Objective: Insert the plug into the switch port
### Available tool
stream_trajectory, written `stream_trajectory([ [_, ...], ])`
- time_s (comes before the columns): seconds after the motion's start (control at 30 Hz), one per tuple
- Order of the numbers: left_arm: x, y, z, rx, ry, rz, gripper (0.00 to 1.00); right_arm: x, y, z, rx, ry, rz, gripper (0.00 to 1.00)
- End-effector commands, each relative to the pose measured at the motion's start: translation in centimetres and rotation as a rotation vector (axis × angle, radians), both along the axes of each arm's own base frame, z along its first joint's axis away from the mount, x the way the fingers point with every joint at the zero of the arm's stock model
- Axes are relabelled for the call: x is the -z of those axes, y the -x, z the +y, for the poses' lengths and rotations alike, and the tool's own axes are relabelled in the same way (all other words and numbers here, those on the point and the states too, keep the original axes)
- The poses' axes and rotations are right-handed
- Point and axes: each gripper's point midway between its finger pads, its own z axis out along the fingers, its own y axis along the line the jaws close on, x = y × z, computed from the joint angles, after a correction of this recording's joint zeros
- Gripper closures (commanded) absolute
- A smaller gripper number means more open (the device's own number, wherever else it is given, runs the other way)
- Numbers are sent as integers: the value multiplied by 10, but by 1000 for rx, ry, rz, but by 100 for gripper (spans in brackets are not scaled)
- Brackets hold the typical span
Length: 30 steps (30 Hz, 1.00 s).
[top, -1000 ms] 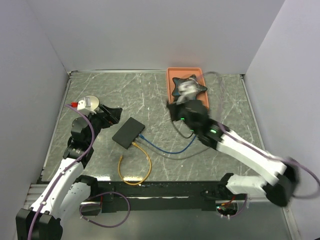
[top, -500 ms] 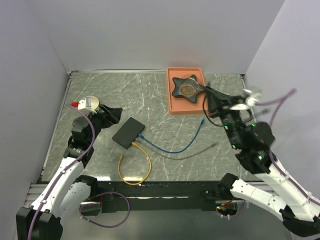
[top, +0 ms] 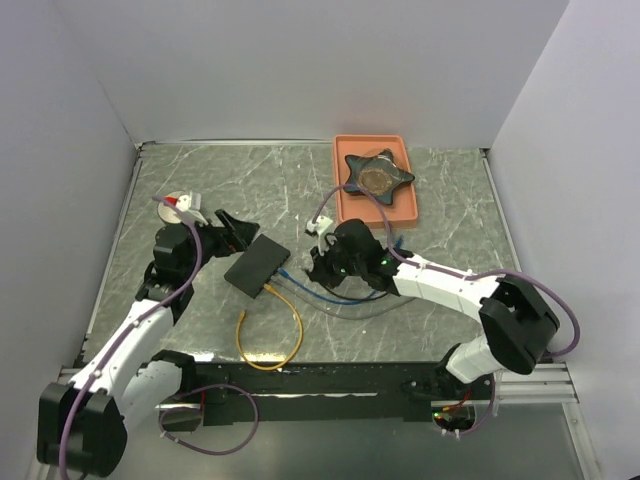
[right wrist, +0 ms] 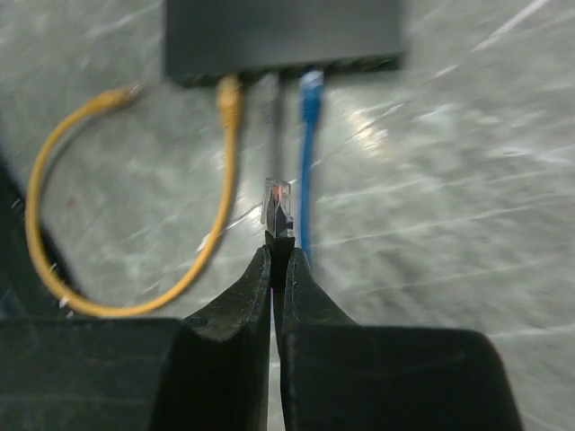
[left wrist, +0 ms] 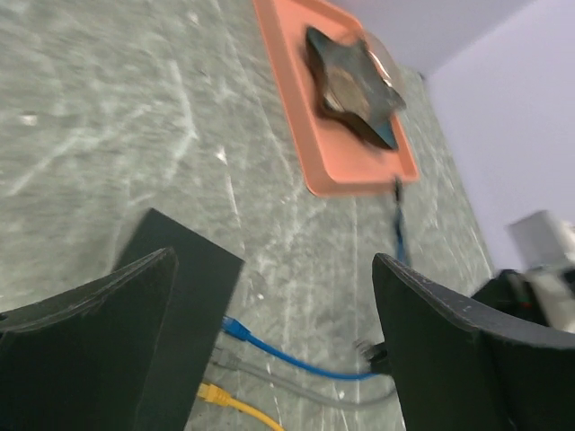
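Note:
The flat black switch [top: 257,265] lies left of the table's middle, with its row of ports [right wrist: 359,63] on the edge facing my right gripper. Yellow [right wrist: 228,95], grey [right wrist: 269,90] and blue [right wrist: 310,88] plugs sit in that row. My right gripper [right wrist: 277,256] is shut on the black boot of a clear plug [right wrist: 277,205], which points at the port edge a short way off, in line with the grey plug. My left gripper [left wrist: 274,260] stands open just left of the switch [left wrist: 184,296], holding nothing.
An orange tray [top: 345,205] at the back holds a dark star-shaped object [top: 376,176]. The yellow cable [top: 290,335] loops toward the near edge. Blue [top: 345,298] and grey cables trail right from the switch under my right arm. Walls close in the table on both sides.
My right arm has swung from the tray out to the right and back to the middle, ending with the plug in front of the switch. My left gripper has edged closer to the switch.

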Motion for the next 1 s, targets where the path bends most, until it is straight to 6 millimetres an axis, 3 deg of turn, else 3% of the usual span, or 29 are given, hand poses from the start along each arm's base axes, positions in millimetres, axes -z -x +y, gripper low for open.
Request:
stream_trajectory([
  [0.0,-43,12,-41,284,29,-171,4,-78,9,38,-174,-275,-114,100],
  [0.17,-45,28,-62,458,63,-206,1,-88,14,37,-193,-288,-131,100],
  [0.5,-54,51,-78,623,89,-275,21,-96,15,34,-189,-301,-149,100],
  [0.67,-53,58,-88,686,82,-275,26,-103,17,33,-208,-325,-138,100],
  [0.77,-54,62,-94,714,75,-283,26,-110,14,25,-219,-384,-108,100],
  [0.97,-61,72,-102,760,80,-318,26,-141,36,9,-402,-564,-31,100],
])
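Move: The plug, already pinched in the right fingers, lies from the left hand about 15 cm to the right, 6 cm back and 10 cm below; the switch is some 3 cm to the left hand's right, 2 cm ahead and 20 cm below. From the right hand, the open left gripper is about 7 cm ahead, 16 cm left and 9 cm higher. The switch lies 8 cm ahead, 13 cm left and 11 cm below the right hand, the seated blue plug 6 cm ahead and 7 cm left, the yellow one 2 cm ahead and 10 cm left. Rightward and back, by about 11 cm and slightly up, the empty left hand swings towards the held plug, turning some 40 degrees clockwise while its wide-open fingers narrow by about a quarter. The right hand keeps its pinch and rises about 9 cm, pausing partway, its fingertips tipping up towards level to present the plug to the left fingers. ##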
